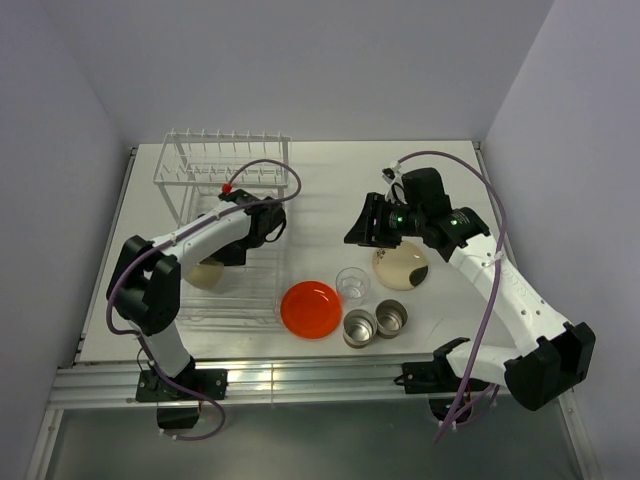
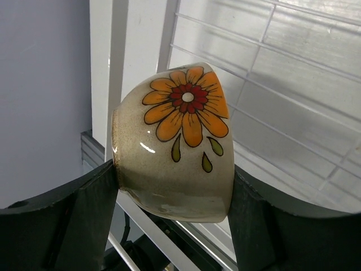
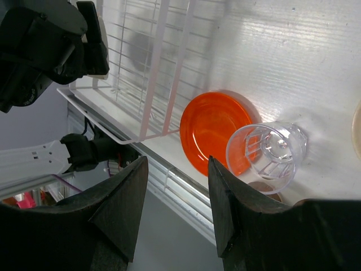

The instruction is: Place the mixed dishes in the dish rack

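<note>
My left gripper (image 2: 175, 189) is around the white-beige bowl (image 2: 180, 141), which has an orange flower painted on it and lies on its side between both fingers. Seen from above, that bowl (image 1: 205, 275) hangs over the left side of the white wire dish rack (image 1: 228, 172). My right gripper (image 1: 362, 228) stands open and empty above the table, right of the rack. Below it are the orange-red plate (image 3: 214, 130) and the clear glass (image 3: 271, 152). The cream plate (image 1: 402, 266) lies partly under the right arm. Two steel cups (image 1: 359, 327) (image 1: 391, 318) stand near the front edge.
The rack's basket wires (image 3: 146, 84) run close to the orange plate's left rim. Grey walls close in the table on the left, back and right. A metal rail (image 1: 300, 378) runs along the front edge by both arm bases.
</note>
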You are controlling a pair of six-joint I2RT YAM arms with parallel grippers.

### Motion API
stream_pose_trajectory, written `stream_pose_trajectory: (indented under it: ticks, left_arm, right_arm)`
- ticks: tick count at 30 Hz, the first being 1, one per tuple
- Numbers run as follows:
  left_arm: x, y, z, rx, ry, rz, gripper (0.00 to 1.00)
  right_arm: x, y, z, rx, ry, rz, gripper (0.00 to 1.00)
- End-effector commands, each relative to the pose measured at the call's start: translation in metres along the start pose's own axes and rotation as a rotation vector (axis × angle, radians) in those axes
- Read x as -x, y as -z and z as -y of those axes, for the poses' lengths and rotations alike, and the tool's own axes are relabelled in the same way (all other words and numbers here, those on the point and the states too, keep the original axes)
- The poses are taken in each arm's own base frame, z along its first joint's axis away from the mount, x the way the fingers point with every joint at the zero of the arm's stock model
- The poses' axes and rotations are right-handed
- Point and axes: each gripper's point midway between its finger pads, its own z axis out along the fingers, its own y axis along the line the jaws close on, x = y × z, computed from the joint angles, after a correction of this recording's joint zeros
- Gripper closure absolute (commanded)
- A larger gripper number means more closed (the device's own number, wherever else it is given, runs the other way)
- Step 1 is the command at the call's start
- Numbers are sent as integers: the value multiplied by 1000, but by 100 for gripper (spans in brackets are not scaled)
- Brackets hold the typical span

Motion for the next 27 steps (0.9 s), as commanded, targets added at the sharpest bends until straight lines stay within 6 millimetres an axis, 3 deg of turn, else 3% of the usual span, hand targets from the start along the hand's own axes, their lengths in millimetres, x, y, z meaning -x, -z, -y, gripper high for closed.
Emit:
stream_pose_trajectory:
  ticks: [1, 11, 18, 27]
  left_arm:
    - [-12, 5, 12, -46, 7, -39, 24]
    - [-17, 16, 31, -143, -11, -55, 4]
    - [-22, 27, 34, -165, -5, -40, 4]
    - [-46, 36, 41, -178, -19, -42, 5]
  right_arm:
    - [9, 10, -7, 21, 38, 49, 46]
    - [9, 11, -6, 17, 40, 53, 46]
    - [7, 9, -5, 17, 38, 51, 46]
    - [5, 8, -1, 11, 36, 49, 46]
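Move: The mixing-sized flowered bowl is still between the left fingertips, its middle about 3 cm to the hand's left, 1 cm back and 3 cm lower. The rack's near rail runs roughly 11 cm back, level with the hand sideways and some 9 cm below; the red plate lies about 20 cm right, 8 cm back and 11 cm below. From the right hand the bowl is around 31 cm left, level fore-and-aft and 14 cm lower. Open the left gripper from its hold on the bowl to nearly full width, and draw it off to the right, away from the bowl, about 5 cm. Sink a couple of centimetres as you go and add some 3 cm back towards the base, mostly near the end, letting the fingers tip slightly steeper, under 10 degrees. ##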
